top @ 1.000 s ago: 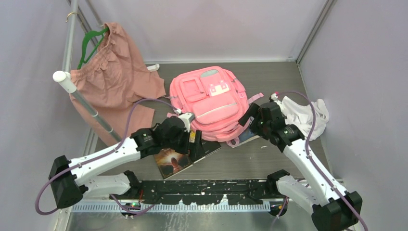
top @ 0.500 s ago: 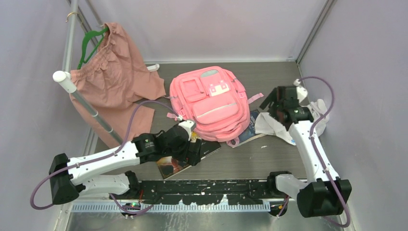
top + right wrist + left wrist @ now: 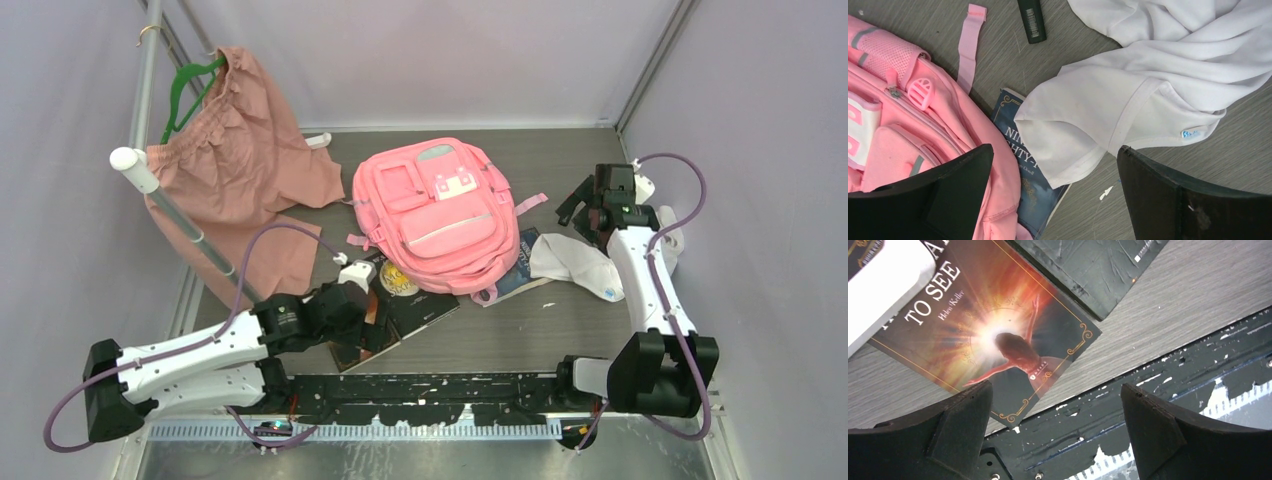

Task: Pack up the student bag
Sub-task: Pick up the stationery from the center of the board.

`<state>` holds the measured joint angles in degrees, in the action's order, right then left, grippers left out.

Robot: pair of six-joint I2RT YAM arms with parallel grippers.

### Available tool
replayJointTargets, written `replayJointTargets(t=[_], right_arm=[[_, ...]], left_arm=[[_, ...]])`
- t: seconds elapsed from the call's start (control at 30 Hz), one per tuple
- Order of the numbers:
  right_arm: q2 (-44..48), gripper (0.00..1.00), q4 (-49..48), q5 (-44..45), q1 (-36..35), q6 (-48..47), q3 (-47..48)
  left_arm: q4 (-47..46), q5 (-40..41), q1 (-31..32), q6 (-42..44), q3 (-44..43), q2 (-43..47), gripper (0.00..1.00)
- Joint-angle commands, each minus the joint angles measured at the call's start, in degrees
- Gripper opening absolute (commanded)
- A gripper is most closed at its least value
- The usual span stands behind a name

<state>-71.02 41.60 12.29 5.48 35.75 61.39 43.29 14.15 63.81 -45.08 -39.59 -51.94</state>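
Note:
The student bag (image 3: 435,215), a bright pink backpack, lies flat mid-table with its front pockets facing up. Its right side and a loose strap show in the right wrist view (image 3: 908,130). My left gripper (image 3: 372,322) hovers open over the near corner of an orange-cover book (image 3: 998,325), nothing between its fingers (image 3: 1055,390). My right gripper (image 3: 583,210) hangs open to the right of the bag, above a white cloth (image 3: 1148,90) and a blue book (image 3: 1028,185) tucked under the bag's edge. It holds nothing (image 3: 1055,150).
A dark book (image 3: 420,305) lies beside the orange-cover book (image 3: 352,345), just in front of the bag. A dusty-pink garment (image 3: 240,170) hangs from a green hanger (image 3: 185,90) on the rack at left. A small black barcoded item (image 3: 1031,20) lies on the table. A black rail (image 3: 430,390) runs along the near edge.
The left arm drew back toward the near left, uncovering the books. The right arm swung right and farther back, from the bag's corner to over the white cloth. Both grippers stayed open.

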Motion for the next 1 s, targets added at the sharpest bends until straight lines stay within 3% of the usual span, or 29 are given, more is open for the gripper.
replayJointTargets(t=[0.0,0.1,0.23,0.4,0.5,0.73,0.97], right_arm=[[-3.07,1.0,-3.47,-0.64,-0.11,-5.14,2.77],[-11.31,0.97,-1.47,1.31,-0.06,-7.98,10.48],[-24.8,0.92,1.05,0.14,0.72,-9.17,22.11],[-38.73,0.73,2.09,0.06,0.98,-9.85,32.41],[-44.9,0.7,3.13,0.1,1.64,-10.13,37.18],[-51.65,0.64,2.98,1.32,3.46,-10.6,38.27],[-53.46,0.43,1.57,0.07,3.81,-10.22,36.3]], left_arm=[[-2.05,6.38,0.22,1.28,-2.49,0.67,1.0],[-0.57,11.25,0.24,4.4,-5.69,-1.62,1.0],[-4.44,12.0,0.26,9.33,-7.98,-3.73,1.0],[-4.53,11.29,0.24,10.52,-10.07,-3.76,1.0],[-2.77,13.0,0.22,7.9,-9.52,-1.62,0.99],[0.53,12.26,0.24,6.44,-8.6,5.62,1.0],[2.42,12.18,0.26,6.36,-10.05,3.95,1.0]])
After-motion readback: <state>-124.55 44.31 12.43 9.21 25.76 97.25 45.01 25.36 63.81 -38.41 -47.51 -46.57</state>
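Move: The stationery, the black stick with the red cap, lies about 15 cm ahead of the right hand, 6 cm to its right and 15 cm below. The backpack's pink strap lies level with the stationery, some 9 cm to its left; the white cloth's middle is about 11 cm nearer the base and 8 cm to its right. From the left hand the stationery is roughly 35 cm ahead, 46 cm right and 9 cm below. The stationery is straddled by the right fingers: the hand reaches forward about 14 cm, drifting some 5 cm right, then drops 14 cm beside the white cloth, tipping steeper by over 20 degrees. The fingers narrow from wide open to half, close along both sides of the black barrel. The left hand, open and empty, moves forward, then rises over the books. ##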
